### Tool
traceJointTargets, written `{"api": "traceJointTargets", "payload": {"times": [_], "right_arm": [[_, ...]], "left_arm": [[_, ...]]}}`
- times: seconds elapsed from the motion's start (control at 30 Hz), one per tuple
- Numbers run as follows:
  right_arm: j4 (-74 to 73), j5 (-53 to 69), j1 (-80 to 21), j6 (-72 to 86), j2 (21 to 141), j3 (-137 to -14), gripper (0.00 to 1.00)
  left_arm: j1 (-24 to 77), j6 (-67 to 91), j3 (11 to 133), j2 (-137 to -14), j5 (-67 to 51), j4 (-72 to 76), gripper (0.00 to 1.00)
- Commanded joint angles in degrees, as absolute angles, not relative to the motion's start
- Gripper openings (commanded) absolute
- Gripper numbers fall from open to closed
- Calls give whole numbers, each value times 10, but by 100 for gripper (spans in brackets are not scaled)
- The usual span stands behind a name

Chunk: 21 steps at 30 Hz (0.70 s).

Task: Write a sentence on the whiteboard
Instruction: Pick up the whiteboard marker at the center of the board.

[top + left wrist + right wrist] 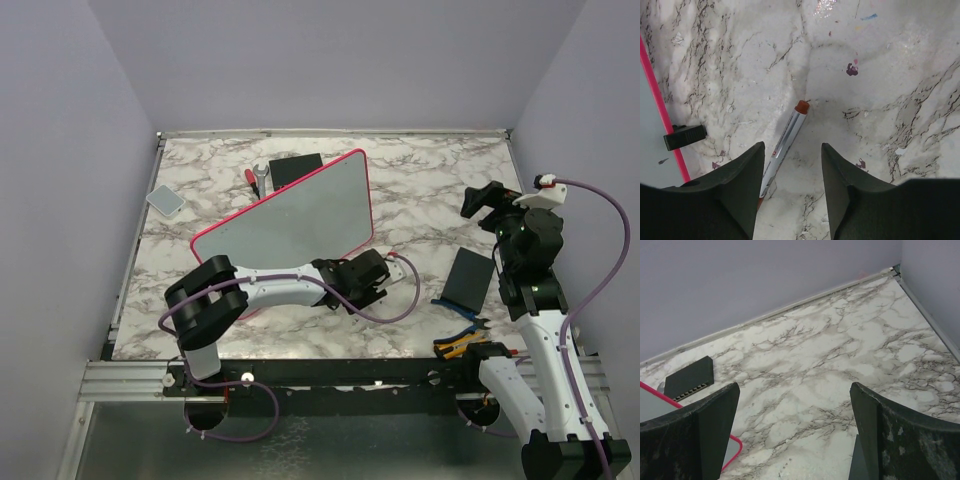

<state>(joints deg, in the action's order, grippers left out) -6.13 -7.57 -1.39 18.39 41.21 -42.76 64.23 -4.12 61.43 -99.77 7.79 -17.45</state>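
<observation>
The whiteboard (pixel 290 215), pale grey with a pink-red frame, lies tilted across the middle of the table. Its face looks blank from above, so the sentence is not in view. The left wrist view shows the whiteboard's edge (pixel 649 125) with a black foot (pixel 685 136). A white marker with a red cap (pixel 789 140) lies on the marble just right of the board. My left gripper (pixel 792 150) hangs low over it, half closed; the marker's near end lies against the left finger with a gap to the right one. My right gripper (pixel 795 390) stands open and empty over bare marble at the right (pixel 483 205).
A black box (pixel 297 167), a wrench (pixel 259 176) and a small grey pad (pixel 166 199) lie behind and left of the board. A dark pad (pixel 468 280) and pliers (pixel 460 342) sit by the right arm. Ink stains (pixel 852 69) mark the marble.
</observation>
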Motion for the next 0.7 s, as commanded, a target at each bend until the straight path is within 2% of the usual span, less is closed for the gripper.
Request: {"api": "traceJointTargets", "payload": {"times": [0.0,0.5,0.67], "right_arm": [[-61,-62,-11,183,411,-423,95],[-63,-61,-11,183,403,-423,95],[-63,-59,-12,184,404,-422,95]], "left_arm": [[642,-39,635,-1017,62,-188,48],[642,-13,642,-1039,97,-191,34],[643,16,651,-1045,106,-187,18]]}}
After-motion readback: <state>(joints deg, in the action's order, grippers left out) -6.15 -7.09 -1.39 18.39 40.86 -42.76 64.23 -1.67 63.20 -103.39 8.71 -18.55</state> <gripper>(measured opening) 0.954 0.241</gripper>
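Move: The whiteboard marker lies just under the left hand, its middle about 3 cm to the hand's left, level fore and aft, and 2 cm below. The board's nearer black clip is roughly 7 cm ahead and 5 cm left; the whiteboard's middle is some 14 cm ahead and 16 cm left, both about 2 cm lower. From the right hand the marker lies about 11 cm back, 31 cm left and 28 cm below. Left hand sinks about 1.5 cm, half-open fingers closing from either side onto the marker near its right end. ##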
